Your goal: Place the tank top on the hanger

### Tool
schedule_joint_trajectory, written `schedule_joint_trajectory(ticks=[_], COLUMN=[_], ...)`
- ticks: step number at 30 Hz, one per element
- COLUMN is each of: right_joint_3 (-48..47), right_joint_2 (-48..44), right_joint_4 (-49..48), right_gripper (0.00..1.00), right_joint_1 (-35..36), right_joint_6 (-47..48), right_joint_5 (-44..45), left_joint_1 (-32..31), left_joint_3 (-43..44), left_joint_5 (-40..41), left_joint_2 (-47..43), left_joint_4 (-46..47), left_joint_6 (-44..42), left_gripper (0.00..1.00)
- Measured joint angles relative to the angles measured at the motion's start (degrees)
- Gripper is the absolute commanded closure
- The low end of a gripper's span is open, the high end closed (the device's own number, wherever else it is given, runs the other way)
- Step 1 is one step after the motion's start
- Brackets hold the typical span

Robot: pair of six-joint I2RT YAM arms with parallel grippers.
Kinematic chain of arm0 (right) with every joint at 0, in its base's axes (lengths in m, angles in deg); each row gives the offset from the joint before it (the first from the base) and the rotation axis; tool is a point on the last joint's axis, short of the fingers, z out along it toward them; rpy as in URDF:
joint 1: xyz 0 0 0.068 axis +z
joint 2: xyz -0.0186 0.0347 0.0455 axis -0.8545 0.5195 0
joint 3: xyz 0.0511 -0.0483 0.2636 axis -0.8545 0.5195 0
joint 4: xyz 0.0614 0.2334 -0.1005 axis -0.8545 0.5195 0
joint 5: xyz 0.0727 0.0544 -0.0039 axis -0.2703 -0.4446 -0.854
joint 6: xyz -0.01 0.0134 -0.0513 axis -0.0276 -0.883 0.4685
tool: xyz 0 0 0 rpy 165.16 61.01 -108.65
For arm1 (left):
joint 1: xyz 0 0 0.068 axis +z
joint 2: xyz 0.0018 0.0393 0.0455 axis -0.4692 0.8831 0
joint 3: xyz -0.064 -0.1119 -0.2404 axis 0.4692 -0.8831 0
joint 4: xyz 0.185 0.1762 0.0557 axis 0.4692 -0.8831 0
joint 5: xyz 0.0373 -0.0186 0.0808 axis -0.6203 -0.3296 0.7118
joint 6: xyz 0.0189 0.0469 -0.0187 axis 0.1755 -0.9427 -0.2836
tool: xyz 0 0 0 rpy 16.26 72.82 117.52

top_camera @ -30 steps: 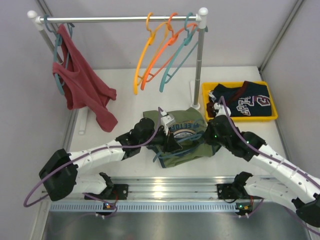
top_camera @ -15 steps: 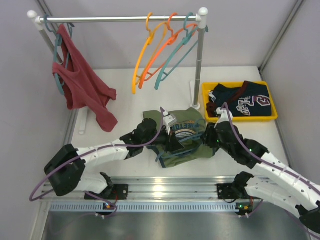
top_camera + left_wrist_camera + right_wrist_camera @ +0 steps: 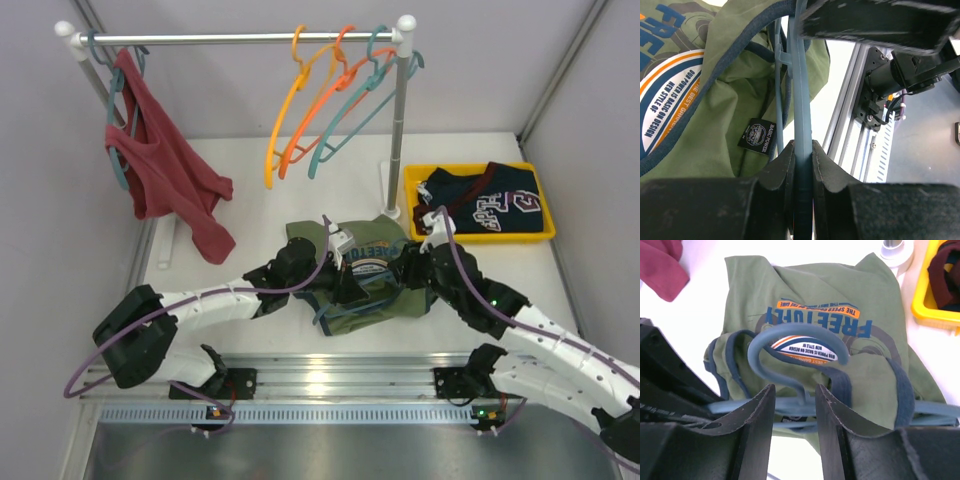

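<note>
The olive-green tank top (image 3: 365,262) lies crumpled on the table between my two arms, its round orange-white print (image 3: 807,347) facing up. The slate blue-grey hanger (image 3: 801,100) is partly threaded into the top, with its hook (image 3: 790,331) curving over the print. My left gripper (image 3: 802,150) is shut on the hanger's bar, at the top's left side (image 3: 345,285). My right gripper (image 3: 795,388) hangs open over the top's right side, fingers either side of the hanger's neck and not touching it. In the top view the right gripper (image 3: 405,265) is at the garment's right side.
A clothes rail (image 3: 240,38) at the back carries a red tank top (image 3: 165,165) and yellow (image 3: 280,120), orange (image 3: 315,115) and teal (image 3: 350,125) hangers. Its right post (image 3: 398,130) stands just behind the top. A yellow tray (image 3: 478,238) holds a navy garment at the right.
My right gripper has opened and shifted left over the hanger's neck. The left gripper keeps its grip on the hanger and has barely moved.
</note>
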Motion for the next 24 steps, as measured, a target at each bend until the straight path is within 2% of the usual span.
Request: schedule_joint_trajectory(ticks=[5, 10, 13, 16, 17, 20, 21, 24], right_joint_3=[0.42, 1.20, 1.75, 1.84, 1.88, 2.12, 2.12, 2.12], right_joint_2=[4.46, 5.16, 6.10, 7.39, 7.65, 8.17, 8.31, 8.46], right_joint_4=[-3.28, -5.66, -6.99, -7.02, -6.99, -6.99, -6.99, -7.02], right_gripper=[0.64, 0.69, 0.77, 0.92, 1.00, 1.00, 1.00, 1.00], right_joint_1=[0.15, 1.07, 1.77, 2.43, 2.67, 3.65, 3.98, 4.74], right_joint_6=[1.25, 1.73, 1.99, 2.49, 2.69, 3.08, 3.15, 3.19], right_joint_5=[0.33, 1.46, 2.49, 4.74, 5.31, 7.41, 7.98, 9.81], left_joint_1=[0.00, 0.02, 0.02, 0.22, 0.28, 0.37, 0.35, 0.31], left_joint_3=[0.00, 0.00, 0.00, 0.00, 0.00, 0.04, 0.26, 1.42], left_joint_5=[-0.13, -0.09, -0.02, 0.20, 0.33, 0.63, 0.76, 1.31], left_joint_2=[0.00, 0.00, 0.07, 0.09, 0.09, 0.09, 0.17, 0.50], left_joint_4=[0.00, 0.00, -0.04, -0.28, -0.33, -0.87, -1.51, -3.13], left_joint_6=[0.00, 0.02, 0.20, 0.44, 0.50, 0.68, 0.70, 0.70], left_gripper=[1.00, 1.00, 1.00, 1.00, 1.00, 1.00, 0.98, 0.83])
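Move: The hanger's neck, at the foot of its hook, is what my right hand is after: about 2 cm ahead, 1 cm to its left and 3 cm below. The tank top's middle lies on the table about 8 cm left of that hand, level with it fore and aft and some 13 cm down; the rack post's foot is about 15 cm straight ahead at table height. From my left hand the neck is about 8 cm right, 3 cm ahead and 1 cm higher. I dip my right hand about 3 cm, easing it nearly 2 cm forward and slightly left onto the hanger's neck, its left side rolling down some 10 degrees. As it sinks I close its half-open fingers and pinch the neck just under the hook. My left hand keeps its grip on the hanger's left arm and all but stays put. ##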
